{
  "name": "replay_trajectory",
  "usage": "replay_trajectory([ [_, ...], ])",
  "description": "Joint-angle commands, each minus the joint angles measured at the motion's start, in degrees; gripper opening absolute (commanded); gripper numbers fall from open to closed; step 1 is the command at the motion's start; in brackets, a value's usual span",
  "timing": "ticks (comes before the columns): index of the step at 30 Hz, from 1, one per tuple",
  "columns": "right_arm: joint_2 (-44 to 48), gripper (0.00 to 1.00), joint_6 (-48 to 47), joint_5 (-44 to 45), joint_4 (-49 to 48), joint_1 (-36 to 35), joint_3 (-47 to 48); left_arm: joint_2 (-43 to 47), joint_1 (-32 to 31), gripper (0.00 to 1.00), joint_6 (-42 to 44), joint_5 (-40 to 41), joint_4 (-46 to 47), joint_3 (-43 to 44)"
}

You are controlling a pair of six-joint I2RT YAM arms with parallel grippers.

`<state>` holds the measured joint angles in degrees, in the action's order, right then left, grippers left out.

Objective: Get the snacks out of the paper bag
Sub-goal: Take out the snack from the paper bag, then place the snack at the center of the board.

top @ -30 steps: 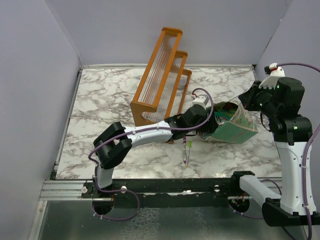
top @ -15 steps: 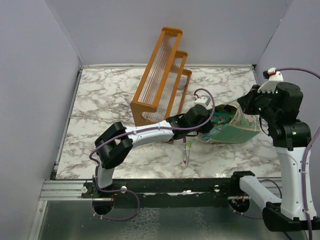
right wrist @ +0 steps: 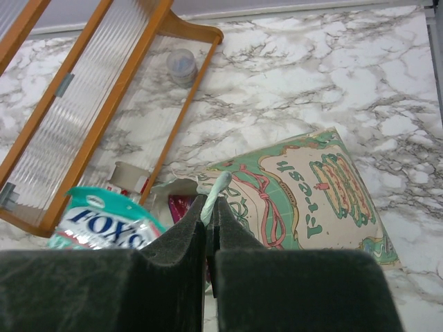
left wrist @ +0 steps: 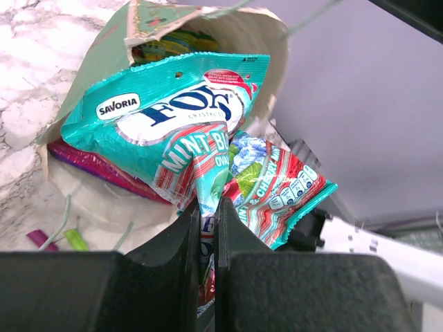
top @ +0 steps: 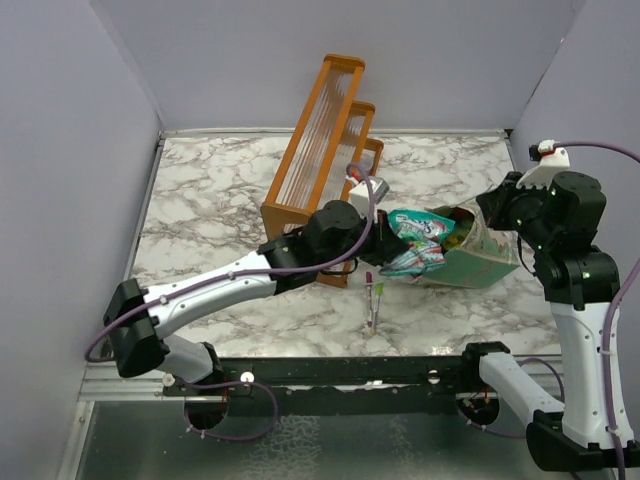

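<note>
The mint-green paper bag [top: 482, 258] lies on its side with its mouth to the left and its printed face [right wrist: 311, 200] up. My left gripper [left wrist: 208, 207] is shut on a fold of a teal snack packet [left wrist: 166, 117], and the packet's red-and-teal end [left wrist: 280, 187] hangs beside it. The packet is just outside the bag's mouth, with the left gripper [top: 385, 238] at its left. More snacks stay inside: a magenta packet [left wrist: 90, 162] and a yellow-green one [left wrist: 173, 41]. My right gripper [right wrist: 210, 204] is shut on the bag's pale cord handle [right wrist: 218, 188], above the bag's right side [top: 497, 212].
An orange slatted wooden rack [top: 325, 150] stands just behind and left of the bag, and my left arm runs past its front corner. Two thin marker pens [top: 372, 300] lie on the marble in front of the bag. Purple walls close in the table.
My left gripper has shut inside the bag and drawn back to the left, bringing the teal packet out of the mouth. The right gripper has held the handle nearly still.
</note>
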<state>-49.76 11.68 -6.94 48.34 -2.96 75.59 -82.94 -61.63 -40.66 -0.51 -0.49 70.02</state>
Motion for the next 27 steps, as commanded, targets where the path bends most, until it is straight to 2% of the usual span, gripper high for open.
replay_trajectory([
  [1, 2.19, 0.01, -0.37, 2.73, -6.5, -0.29, 0.52, 9.27, -0.26, 0.0, 8.87, -3.82, -6.18, -0.45],
  [5, 2.39, 0.01, -0.39, 3.08, -6.51, -0.25, 0.89, 17.7, -0.25, 0.0, 17.28, 1.7, -15.47, 2.38],
  [8, 2.68, 0.01, -0.4, 2.98, -6.5, -0.29, 0.71, 22.85, -0.2, 0.0, 21.88, 12.17, -20.81, 6.07],
  [12, 3.06, 0.01, -0.18, 1.89, -7.23, -0.29, 0.23, 26.17, -0.22, 0.0, 29.03, 29.57, -19.7, 10.51],
  [15, 3.42, 0.01, 0.06, 0.86, -7.55, -0.29, -0.16, 23.23, -0.16, 0.0, 40.11, 40.81, -17.6, 14.13],
  [17, 3.72, 0.01, -0.09, 0.9, -7.48, -0.28, -0.23, 20.05, -0.2, 0.0, 49.1, 48.86, -13.83, 16.07],
  [19, 3.95, 0.01, -0.11, 1.22, -7.43, -0.29, -0.18, 17.55, 0.36, 0.0, 61.88, 55.84, -2.36, 14.56],
  [20, 3.96, 0.01, -0.09, 1.15, -7.43, -0.29, -0.1, 16.23, 1.06, 0.0, 68.61, 57.79, 3.52, 14.2],
  [22, 3.92, 0.01, 0.0, 1.05, -7.47, -0.27, -0.08, 12.83, 2.98, 0.0, 76.74, 60.2, 11.3, 16.36],
  [24, 3.77, 0.01, -0.03, 1.32, -7.3, -0.29, 0.13, 10.16, 8.62, 0.0, 75.91, 58.29, 14.09, 18.71],
  [27, 3.71, 0.01, -0.08, 1.51, -7.5, -0.29, 0.27, 9.09, 18.68, 0.0, 64.02, 53.11, 11.82, 18.9],
])
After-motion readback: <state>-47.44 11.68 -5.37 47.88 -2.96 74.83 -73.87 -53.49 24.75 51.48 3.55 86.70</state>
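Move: The left gripper already holds the two teal snack packs, which reach some 5 cm right and 2 cm ahead of its fingertips. The clear table left of the rack lies about 40 cm left, 24 cm ahead and 29 cm down; the rack's middle is 13 cm left, 22 cm ahead, 16 cm lower. The paper bag is about 18 cm right, 6 cm ahead and 18 cm down. From the right hand that clear spot is roughly 56 cm left, 18 cm ahead, 34 cm down. Keep the left gripper shut on the teal packs and carry them away from the paper bag's mouth: left and up, easing slightly back at first, then curving forward to the rack's left side, about 24 cm left and 20 cm up in all. Swing the fingers counter-clockwise, from pointing right to pointing forward and slightly up. Hold the right gripper still, keeping its pinch on the bag's handle. ##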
